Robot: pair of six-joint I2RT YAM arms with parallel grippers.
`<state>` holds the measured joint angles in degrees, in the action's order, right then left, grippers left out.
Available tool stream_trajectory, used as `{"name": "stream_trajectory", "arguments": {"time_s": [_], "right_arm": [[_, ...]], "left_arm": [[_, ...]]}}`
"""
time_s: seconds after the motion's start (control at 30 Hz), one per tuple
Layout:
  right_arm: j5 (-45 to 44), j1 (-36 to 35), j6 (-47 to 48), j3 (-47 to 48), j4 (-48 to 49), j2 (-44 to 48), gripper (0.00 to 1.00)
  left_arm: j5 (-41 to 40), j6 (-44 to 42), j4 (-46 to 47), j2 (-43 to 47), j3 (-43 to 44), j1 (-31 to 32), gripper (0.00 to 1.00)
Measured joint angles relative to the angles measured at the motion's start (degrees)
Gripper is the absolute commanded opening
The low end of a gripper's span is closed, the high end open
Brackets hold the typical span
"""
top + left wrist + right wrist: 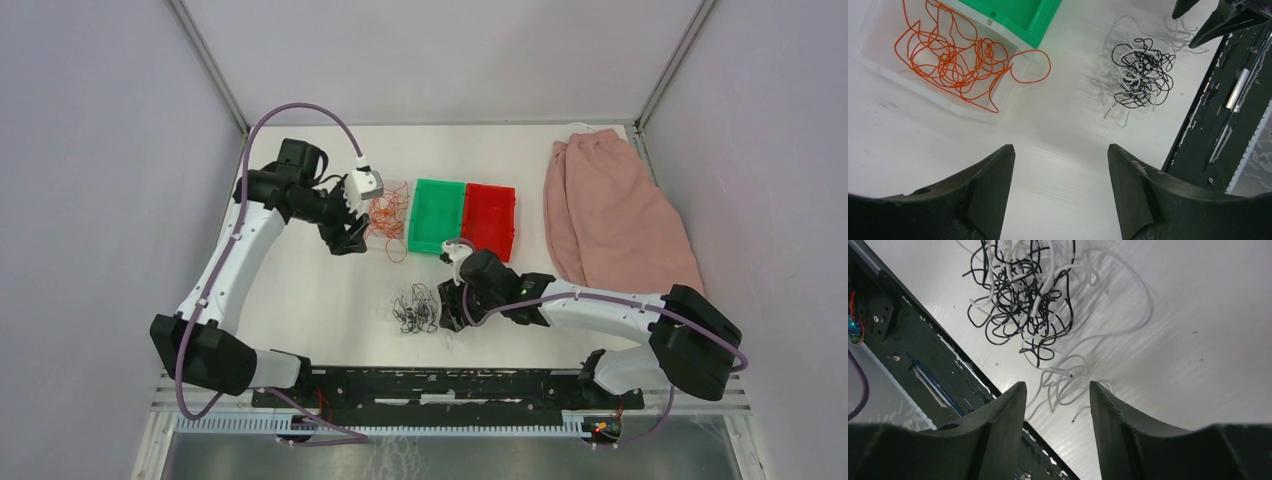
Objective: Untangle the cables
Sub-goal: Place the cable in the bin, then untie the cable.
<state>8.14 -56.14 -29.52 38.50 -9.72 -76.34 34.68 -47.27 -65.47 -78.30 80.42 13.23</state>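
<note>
The cables lie in two lots. A clump of black and white cables (415, 308) (1140, 70) (1023, 295) rests on the white table near the front rail. Orange cables (388, 215) (955, 55) lie curled in a clear tray (878, 65), with one loop hanging over its rim. My left gripper (349, 240) (1060, 150) hovers open and empty beside the tray. At the clump's right edge my right gripper (451, 317) (1057, 385) stands open. Loose white strands (1063, 382) lie just past its tips, and nothing is pinched.
A green bin (437, 215) (1018, 12) and a red bin (489, 220) stand side by side right of the clear tray. A pink cloth (612, 215) lies at the back right. A black rail (440, 385) (923, 370) runs along the near edge, close to the clump.
</note>
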Motion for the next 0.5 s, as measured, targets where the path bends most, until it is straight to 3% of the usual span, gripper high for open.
{"name": "stream_trajectory", "arguments": {"time_s": [0.17,0.4,0.5], "right_arm": [[-0.3,0.0,-0.3,2.4,1.2,-1.9,0.49],[-0.9,0.0,-0.7,4.3,2.5,-4.0,0.10],[-1.3,0.0,-0.5,4.8,2.2,-4.3,0.01]], "left_arm": [[0.0,-0.4,0.0,1.9,-1.7,0.0,0.75],[0.0,-0.4,0.0,3.2,-1.7,0.0,0.75],[0.0,-0.4,0.0,3.6,-1.7,0.0,0.75]]}}
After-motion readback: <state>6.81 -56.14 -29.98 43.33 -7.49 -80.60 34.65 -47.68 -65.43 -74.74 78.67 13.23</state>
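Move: The tangled black and white cable pile lies about 7 cm to the right hand's left and 3 cm ahead, some 5 cm below the fingertips. The loose white strands lie some 2 cm behind this hand, level sideways and 6 cm down; the green bin is roughly 22 cm ahead and 2 cm to its left. From the left hand the pile is about 12 cm right, 9 cm back and 21 cm below. Left and forward, the right hand eases about 3 cm towards the near right-hand edge of the black cable, rising around 1 cm as it goes and hardly turning. From half open, its fingers close almost fully late in the move, next to the pile's edge; whether they catch a strand can't be seen. ##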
